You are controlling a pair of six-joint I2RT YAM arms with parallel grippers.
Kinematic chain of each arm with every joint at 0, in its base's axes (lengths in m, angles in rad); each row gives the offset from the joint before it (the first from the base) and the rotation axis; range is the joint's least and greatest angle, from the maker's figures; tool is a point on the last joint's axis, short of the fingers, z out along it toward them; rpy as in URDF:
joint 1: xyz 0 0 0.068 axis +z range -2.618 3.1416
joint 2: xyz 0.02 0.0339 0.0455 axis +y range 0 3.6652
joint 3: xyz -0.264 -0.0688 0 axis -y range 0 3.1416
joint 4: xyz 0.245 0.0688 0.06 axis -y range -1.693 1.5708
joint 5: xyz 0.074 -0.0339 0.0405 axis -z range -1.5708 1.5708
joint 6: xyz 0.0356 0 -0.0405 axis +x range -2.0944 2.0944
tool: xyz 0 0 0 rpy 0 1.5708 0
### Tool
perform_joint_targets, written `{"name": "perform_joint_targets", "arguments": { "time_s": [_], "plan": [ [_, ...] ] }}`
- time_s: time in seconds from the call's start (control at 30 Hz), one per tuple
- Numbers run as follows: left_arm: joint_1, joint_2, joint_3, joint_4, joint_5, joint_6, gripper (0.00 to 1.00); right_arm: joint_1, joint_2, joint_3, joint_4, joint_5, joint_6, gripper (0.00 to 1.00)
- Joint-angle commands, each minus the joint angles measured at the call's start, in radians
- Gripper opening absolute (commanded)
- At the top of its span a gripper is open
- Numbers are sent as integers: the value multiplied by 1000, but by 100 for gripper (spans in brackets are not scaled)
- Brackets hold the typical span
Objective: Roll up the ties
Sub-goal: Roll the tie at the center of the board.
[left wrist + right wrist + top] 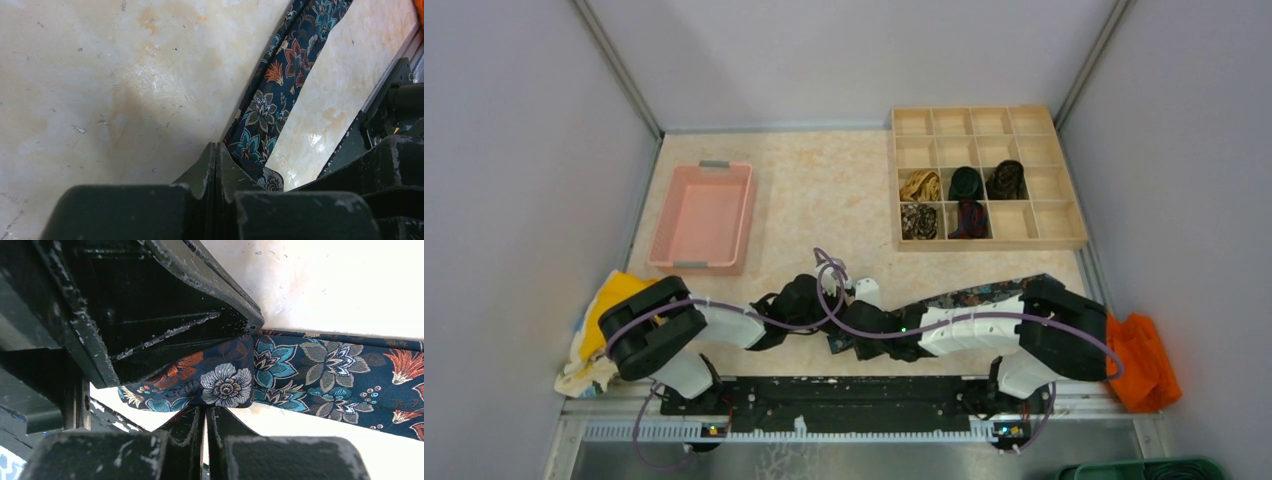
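A dark floral tie [984,295] lies flat along the near table, running from the centre out to the right. Its near end is folded over [227,385]. My left gripper [216,149] is shut, and the tie [270,100] runs past the right side of its fingers. In the right wrist view the left gripper's fingers [175,315] rest on that folded end. My right gripper [205,410] is shut, its tips touching the fold's edge; whether they nip the fabric is not visible. Several rolled ties [966,183] sit in the wooden organiser [989,243].
A pink tray [699,265] stands at the left of the table. A yellow cloth [609,300] lies by the left arm's base and an orange cloth [1144,365] by the right arm's base. Grey walls enclose the table on three sides.
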Motion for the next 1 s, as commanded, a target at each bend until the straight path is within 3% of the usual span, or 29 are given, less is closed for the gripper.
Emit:
{"name": "perform_joint_targets", "arguments": {
  "time_s": [0.0, 0.13, 0.27, 0.43, 0.53, 0.67, 0.8, 0.97],
  "plan": [
    [-14, 15, -11, -196, -130, 6, 0, 5, 25, -2, -53, 43, -12, 0],
    [-9, -31, 41, -358, -362, -28, 0, 40, -35, 23, -135, 89, -4, 0],
    [54, -105, 123, -574, -563, -157, 0, 103, -74, 118, -286, 191, 16, 0],
    [148, -414, 124, -751, -722, -293, 0, 177, -40, 265, -467, 330, 36, 3],
    [148, -663, 115, -893, -828, -351, 0, 204, 42, 361, -543, 378, 34, 16],
    [148, -976, 110, -1024, -892, -312, 0, 224, 163, 484, -596, 402, 0, 41],
    [149, -1180, 122, -1131, -944, -288, 0, 226, 269, 583, -590, 386, -58, 49],
    [148, -1243, 169, -1228, -966, -278, 0, 226, 360, 648, -580, 371, -88, 59]
  ]
}}
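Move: At the near edge of the tie's folded end, the right hand has the middle of that fold about 3 cm to its left and 2 cm ahead, at fingertip height. The tie's flat tail runs off the other way, its middle some 22 cm to the right and 10 cm ahead. From the left hand, the folded end lies about 4 cm back and 2 cm left; the pink bin's middle is roughly 29 cm left and 22 cm ahead. Clearing off the folded end, the left hand slides forward and left with fingers shut, then sweeps left and up, about 24 cm left and 21 cm up in all, turning some 60 degrees counter-clockwise towards the pink bin. The right hand comes off the fold's near edge, rises about 7 cm, then shifts left and sinks a little, swinging its fingers from forward-left to nearly straight ahead and opening them just over halfway above the fold. ##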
